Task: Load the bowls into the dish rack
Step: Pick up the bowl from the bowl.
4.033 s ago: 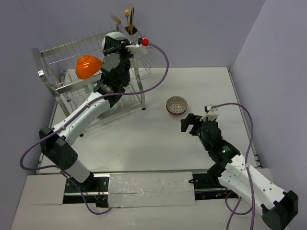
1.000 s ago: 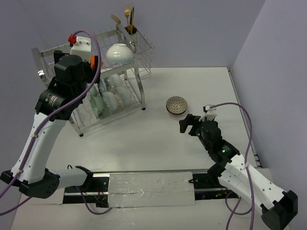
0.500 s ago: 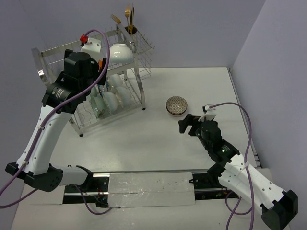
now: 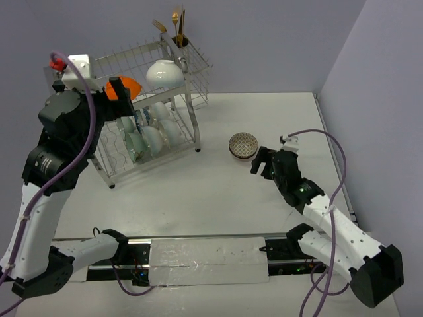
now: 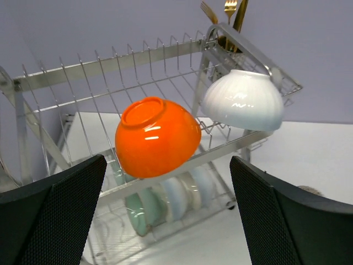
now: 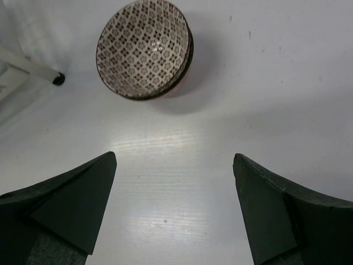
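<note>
The dish rack [image 4: 192, 99] stands at the back left. On its upper tier an orange bowl [image 5: 157, 135] lies upside down beside an upturned white bowl [image 5: 242, 99]. Several pale plates [image 5: 165, 199] stand on edge in the lower tier. My left gripper [image 5: 165, 215] hangs open and empty in front of the rack, clear of the orange bowl [image 4: 127, 85]. A brown-patterned bowl [image 6: 144, 48] sits on the table [image 4: 198, 191]. My right gripper [image 6: 174, 160] is open just short of it, with bare table between its fingers [image 6: 83, 204].
Gold cutlery [image 4: 177, 23] sticks up from the cup at the rack's back corner. A rack leg [image 6: 55, 78] ends left of the patterned bowl [image 4: 243, 145]. Walls close the table at the back and right.
My left arm has drawn back to the left, away from the rack, uncovering the orange bowl on the upper tier. The right gripper has shifted slightly towards the patterned bowl.
</note>
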Controlling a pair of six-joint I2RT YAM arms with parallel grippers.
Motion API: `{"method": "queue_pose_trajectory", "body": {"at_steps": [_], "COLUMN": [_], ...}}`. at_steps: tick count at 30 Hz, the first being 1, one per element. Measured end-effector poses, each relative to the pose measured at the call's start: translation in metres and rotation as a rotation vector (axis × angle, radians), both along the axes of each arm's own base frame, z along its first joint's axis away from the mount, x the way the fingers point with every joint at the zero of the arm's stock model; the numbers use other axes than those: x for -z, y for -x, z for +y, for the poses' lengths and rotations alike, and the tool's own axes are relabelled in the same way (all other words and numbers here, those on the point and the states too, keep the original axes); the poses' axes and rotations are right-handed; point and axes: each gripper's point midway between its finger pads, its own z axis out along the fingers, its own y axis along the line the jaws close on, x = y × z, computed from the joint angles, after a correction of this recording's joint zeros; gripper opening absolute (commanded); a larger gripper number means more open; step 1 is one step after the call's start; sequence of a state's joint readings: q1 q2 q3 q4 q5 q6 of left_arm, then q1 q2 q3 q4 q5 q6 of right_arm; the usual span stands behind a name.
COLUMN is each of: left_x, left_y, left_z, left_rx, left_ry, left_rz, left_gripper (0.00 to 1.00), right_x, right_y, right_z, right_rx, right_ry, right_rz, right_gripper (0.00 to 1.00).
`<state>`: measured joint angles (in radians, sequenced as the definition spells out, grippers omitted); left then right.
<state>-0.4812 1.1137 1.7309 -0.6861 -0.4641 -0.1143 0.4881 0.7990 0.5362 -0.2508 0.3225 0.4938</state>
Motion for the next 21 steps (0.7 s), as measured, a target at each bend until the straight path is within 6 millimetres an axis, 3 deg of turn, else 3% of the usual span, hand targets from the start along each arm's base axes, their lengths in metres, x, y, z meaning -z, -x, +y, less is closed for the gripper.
{"method": "queue_pose_trajectory", "body": {"at_steps": [4, 7, 12, 17, 21], "left_x": [0.004, 0.022, 0.06, 0.087, 0.098], "left_y": [0.013, 0.019, 0.024, 0.026, 0.026], "left_z": [0.003, 0.005, 0.007, 0.008, 0.007], "left_rx": [0.001, -0.001, -0.005, -0.006, -0.003], "left_ry": [0.089, 0.109, 0.105, 0.088, 0.081], "left_rz": [-0.022, -0.006, 0.031, 0.06, 0.07], "left_gripper": [0.99, 0.99, 0.99, 0.99, 0.99], "right_x": [-0.015, -0.019, 0.002, 0.028, 0.04], "right_y": [-0.025, -0.051, -0.088, -0.102, -0.109], "right_z": [-0.002, -0.003, -0.007, -0.001, 0.005], "right_rx": [0.057, 0.098, 0.142, 0.132, 0.119], "right_ry": [0.002, 0.008, 0.031, 0.053, 0.056], "right_rz": [0.045, 0.096, 0.216, 0.329, 0.373], "right_gripper": [0.88, 0.83, 0.71, 0.55, 0.49]}}
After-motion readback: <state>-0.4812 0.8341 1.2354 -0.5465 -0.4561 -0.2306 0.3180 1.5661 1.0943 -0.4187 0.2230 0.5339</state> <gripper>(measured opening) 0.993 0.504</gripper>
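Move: The patterned bowl, top of the small stack, lies about 15 cm ahead of the right hand, 6 cm to its left and 8 cm below. The bowl nested under it is in the same spot, some 10 cm below the hand. The dish rack's nearest foot stands roughly 17 cm left of the stack, level with it, about 13 cm below the hand. From the left hand the patterned bowl is roughly 18 cm ahead, 40 cm right and 42 cm down. Towards the near right rim of the patterned bowl the right hand swings forward about 11 cm, rising slightly before it sinks to end 4 cm lower. Its fingers tip down some 20 degrees and close to half open, one tip over the bowl's inside, the other outside the rim; contact can't be seen. The empty left hand, still wide open, drops about 10 cm and draws back slightly in front of the rack. ##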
